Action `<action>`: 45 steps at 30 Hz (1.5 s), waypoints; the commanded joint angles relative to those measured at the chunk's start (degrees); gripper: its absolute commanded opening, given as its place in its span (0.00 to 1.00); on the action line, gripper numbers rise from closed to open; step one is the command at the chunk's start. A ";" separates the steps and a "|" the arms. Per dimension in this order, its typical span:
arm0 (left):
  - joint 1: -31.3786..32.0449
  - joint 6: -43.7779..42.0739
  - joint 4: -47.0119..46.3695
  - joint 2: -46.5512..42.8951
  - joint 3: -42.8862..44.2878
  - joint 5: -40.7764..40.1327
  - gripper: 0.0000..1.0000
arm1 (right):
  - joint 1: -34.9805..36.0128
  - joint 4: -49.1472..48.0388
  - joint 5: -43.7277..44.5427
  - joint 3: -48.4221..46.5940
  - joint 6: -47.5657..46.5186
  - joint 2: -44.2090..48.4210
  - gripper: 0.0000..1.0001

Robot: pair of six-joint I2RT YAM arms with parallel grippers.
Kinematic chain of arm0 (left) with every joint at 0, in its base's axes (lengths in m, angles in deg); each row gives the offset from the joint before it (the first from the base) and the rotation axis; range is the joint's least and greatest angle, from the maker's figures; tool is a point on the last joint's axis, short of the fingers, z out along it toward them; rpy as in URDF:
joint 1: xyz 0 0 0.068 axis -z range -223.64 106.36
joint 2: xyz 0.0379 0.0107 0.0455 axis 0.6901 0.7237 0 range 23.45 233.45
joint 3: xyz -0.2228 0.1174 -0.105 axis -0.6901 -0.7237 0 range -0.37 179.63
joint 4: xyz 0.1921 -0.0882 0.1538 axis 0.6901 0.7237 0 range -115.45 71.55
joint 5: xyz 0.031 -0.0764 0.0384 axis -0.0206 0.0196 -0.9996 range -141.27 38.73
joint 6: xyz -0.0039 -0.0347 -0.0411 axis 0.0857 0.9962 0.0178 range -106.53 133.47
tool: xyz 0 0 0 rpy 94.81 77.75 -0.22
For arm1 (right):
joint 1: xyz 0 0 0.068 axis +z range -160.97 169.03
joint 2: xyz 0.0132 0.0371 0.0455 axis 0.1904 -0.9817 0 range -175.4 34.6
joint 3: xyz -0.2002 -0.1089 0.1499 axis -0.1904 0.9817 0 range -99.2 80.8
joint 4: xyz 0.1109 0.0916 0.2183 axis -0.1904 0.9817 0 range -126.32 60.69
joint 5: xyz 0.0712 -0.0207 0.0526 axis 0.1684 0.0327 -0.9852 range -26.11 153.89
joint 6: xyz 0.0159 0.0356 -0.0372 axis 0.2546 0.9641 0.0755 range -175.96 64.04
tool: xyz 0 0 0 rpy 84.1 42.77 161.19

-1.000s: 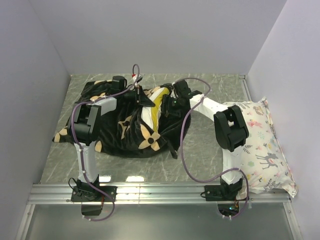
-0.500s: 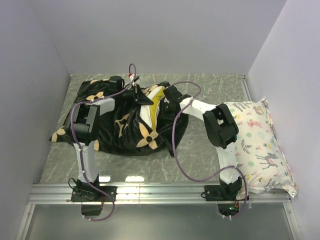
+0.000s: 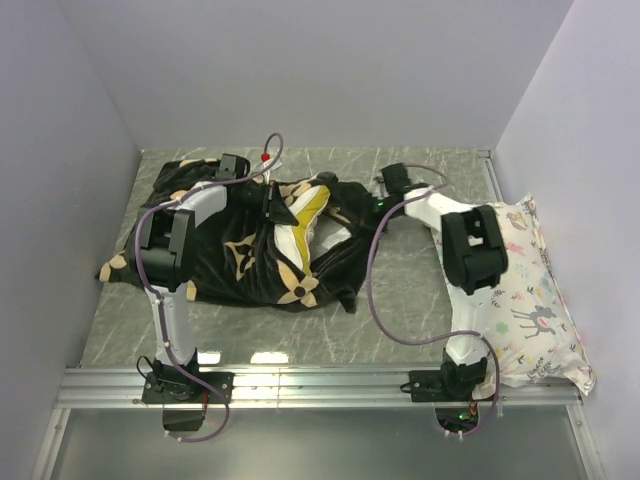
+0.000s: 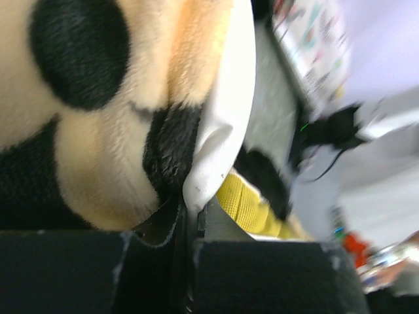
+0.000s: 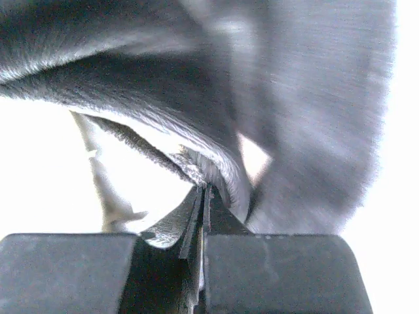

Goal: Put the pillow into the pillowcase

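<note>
The black plush pillowcase [image 3: 235,250] with tan flowers lies spread over the left and middle of the table. The white pillow [image 3: 300,230] with its yellow band [image 4: 252,206] shows in the case's opening, partly covered by the fabric. My left gripper [image 3: 272,200] is shut on the left side of the opening; in the left wrist view its jaws [image 4: 190,219] pinch the plush edge and a white fold. On the opening's right edge my right gripper [image 3: 375,207] is shut, and the right wrist view shows dark pillowcase fabric [image 5: 216,163] clamped between the jaws.
A white deer-print pillow [image 3: 520,290] lies along the right wall beside the right arm. Grey walls close in the table on the left, back and right. A metal rail [image 3: 320,385] runs along the near edge by the arm bases.
My right gripper has closed on the pillowcase's right edge and drawn it to the right, which stretches the opening wider. The left gripper keeps its hold and sits a little lower.
</note>
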State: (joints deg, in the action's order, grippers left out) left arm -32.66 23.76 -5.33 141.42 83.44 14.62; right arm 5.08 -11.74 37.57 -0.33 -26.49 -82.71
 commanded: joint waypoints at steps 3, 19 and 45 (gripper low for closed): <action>-1.40 -44.88 42.17 -0.11 3.91 -6.02 0.00 | -8.14 -9.97 -8.99 3.68 6.54 7.80 0.00; 10.20 -49.58 31.49 -0.47 -4.71 -23.87 0.01 | -5.95 -46.72 -28.24 6.06 37.15 11.75 0.00; 7.65 -10.54 12.38 -3.62 14.36 -21.57 0.75 | -6.39 4.16 -22.19 -14.13 -8.47 5.36 0.00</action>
State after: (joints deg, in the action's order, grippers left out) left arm -25.49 13.18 4.55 143.08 93.69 -2.06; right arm 0.82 -13.20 11.01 -5.66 -28.43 -74.15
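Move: The pillowcase's open mouth lies some 8 cm to the right of my left hand, 4 cm nearer me and about 6 cm lower; the pillow's yellow band is in the same direction, 5 cm right and 3 cm back. My right hand, on the rim, has that yellow band 11 cm to its left and 5 cm back, and the case's near corner about 21 cm back and 4 cm left. My left hand, still pinching the pillow's white edge, tucks it back and down about 7 cm with the wrist twisting, eases forward and right, then opens and rises forward. Meanwhile my right hand keeps hold of the pillowcase rim and hauls it up about 20 cm, rolling some 40 degrees and swinging leftward and back, then brings it forward while sinking part-way. ##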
